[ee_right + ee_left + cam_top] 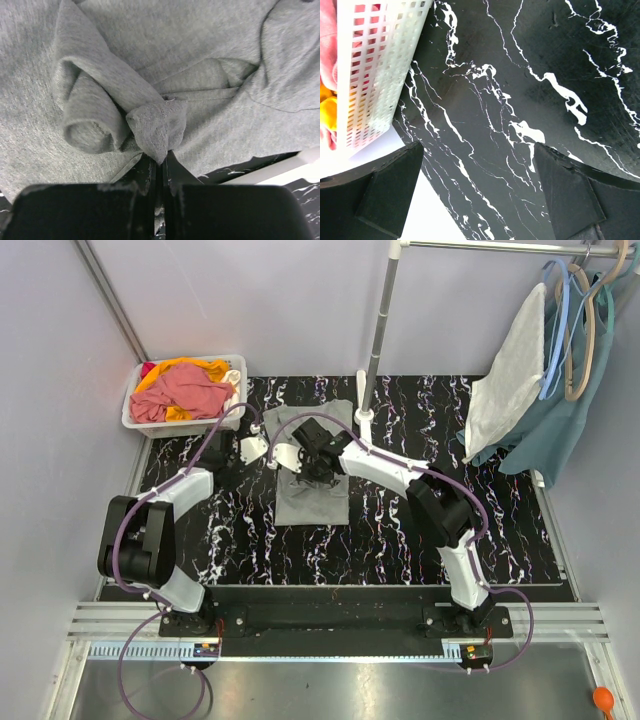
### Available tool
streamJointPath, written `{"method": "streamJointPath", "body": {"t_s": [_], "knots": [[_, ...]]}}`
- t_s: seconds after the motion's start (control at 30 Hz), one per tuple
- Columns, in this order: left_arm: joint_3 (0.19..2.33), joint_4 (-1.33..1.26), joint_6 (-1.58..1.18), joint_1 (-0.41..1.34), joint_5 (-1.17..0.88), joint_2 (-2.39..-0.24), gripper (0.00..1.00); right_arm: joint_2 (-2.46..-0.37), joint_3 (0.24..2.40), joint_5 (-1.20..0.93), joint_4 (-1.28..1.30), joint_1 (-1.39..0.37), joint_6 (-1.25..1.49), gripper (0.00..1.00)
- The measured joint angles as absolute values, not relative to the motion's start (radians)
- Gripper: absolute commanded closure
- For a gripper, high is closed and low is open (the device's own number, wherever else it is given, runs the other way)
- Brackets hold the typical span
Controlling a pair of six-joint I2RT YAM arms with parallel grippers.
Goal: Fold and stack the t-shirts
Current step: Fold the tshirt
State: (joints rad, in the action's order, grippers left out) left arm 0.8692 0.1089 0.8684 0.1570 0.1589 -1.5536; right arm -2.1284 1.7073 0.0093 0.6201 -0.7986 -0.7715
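A heather grey t-shirt (312, 495) lies partly folded in the middle of the black marbled table (480, 530). My right gripper (318, 462) is over its upper half, shut on a pinched fold of the grey t-shirt (150, 50); the cloth bunches into a roll just ahead of the right gripper (163, 159). My left gripper (255, 448) stands open beside the shirt's left edge. In the left wrist view the left gripper (480, 192) has only bare table between its fingers (390, 195). Pink-red (185, 390) and orange (200, 368) t-shirts are heaped in the basket.
A white slotted basket (130, 418) sits at the table's back left corner, its wall (380, 65) close to my left gripper. A rail pole (375, 340) rises behind the grey shirt. An off-white cloth (510, 375) and a teal garment (565, 430) hang at the back right.
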Motion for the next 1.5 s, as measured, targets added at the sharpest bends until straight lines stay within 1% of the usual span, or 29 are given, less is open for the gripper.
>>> {"method": "streamJointPath", "body": {"t_s": [0.03,0.17,0.2,0.27,0.3,0.37,0.4,0.43,0.53,0.83,0.87,0.9,1.03,1.07,1.1,1.13,1.33,1.5], "knots": [[0.869,0.109,0.867,0.157,0.157,-1.555,0.01,-2.13,1.716,0.012,0.62,-0.799,-0.773,1.0],[0.869,0.109,0.863,0.157,0.152,-1.555,0.01,-2.146,1.761,0.032,0.61,-0.798,-0.774,0.89],[0.869,0.109,0.863,0.157,0.152,-1.555,0.01,-2.151,1.768,0.038,0.604,-0.798,-0.775,0.82],[0.869,0.109,0.862,0.157,0.152,-1.555,0.01,-2.16,1.781,0.053,0.595,-0.797,-0.775,0.75],[0.869,0.109,0.862,0.157,0.152,-1.555,0.01,-2.164,1.782,0.064,0.588,-0.796,-0.775,0.62],[0.869,0.109,0.862,0.157,0.152,-1.555,0.01,-2.173,1.788,0.08,0.584,-0.794,-0.776,0.54],[0.869,0.109,0.861,0.157,0.151,-1.555,0.01,-2.178,1.79,0.091,0.576,-0.792,-0.779,0.48],[0.869,0.109,0.86,0.157,0.15,-1.555,0.01,-2.181,1.79,0.102,0.567,-0.789,-0.782,0.45],[0.869,0.109,0.858,0.157,0.147,-1.555,0.01,-2.188,1.792,0.141,0.542,-0.783,-0.785,0.4],[0.869,0.102,0.848,0.157,0.139,-1.555,0.01,-2.189,1.795,0.221,0.483,-0.776,-0.784,0.38],[0.869,0.102,0.844,0.157,0.138,-1.555,0.01,-2.189,1.795,0.227,0.479,-0.776,-0.781,0.36],[0.869,0.102,0.839,0.157,0.135,-1.555,0.01,-2.189,1.794,0.231,0.475,-0.776,-0.778,0.27],[0.869,0.125,0.812,0.157,0.108,-1.542,0.01,-2.148,1.726,0.246,0.452,-0.774,-0.749,0.17],[0.869,0.136,0.804,0.157,0.096,-1.535,0.01,-2.123,1.692,0.245,0.453,-0.774,-0.738,0.13],[0.871,0.152,0.794,0.157,0.077,-1.527,0.01,-2.095,1.657,0.245,0.455,-0.774,-0.727,0.06],[0.875,0.175,0.783,0.157,0.057,-1.519,0.01,-2.063,1.624,0.244,0.458,-0.773,-0.715,0.01],[0.925,0.337,0.72,0.189,-0.101,-1.474,0.01,-1.831,1.411,0.223,0.453,-0.772,-0.65,0.01],[0.982,0.456,0.665,0.258,-0.215,-1.47,0.01,-1.678,1.256,0.196,0.442,-0.772,-0.601,0.05]]}}
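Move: The far part of the t-shirt, where the bunched hem in the right fingers is being taken, is centred about 15 cm ahead of the right hand and 3 cm lower; the white stand foot is some 14 cm ahead and 15 cm right. The shirt's near edge lies about 14 cm back and 2 cm left. From the left hand that edge is roughly 20 cm right and 20 cm back, and the basket 18 cm left, 20 cm ahead. Carrying the pinched hem forward over the shirt, the right hand goes on about 6 cm towards its far part, fingers opening on the way to let go. It then draws back some 10 cm and right 8 cm, rising about 4 cm and opening wide. Late on, the open left hand sweeps about 10 cm right and 5 cm back towards the shirt's near edge, rolling left side down and tipping steeper. ##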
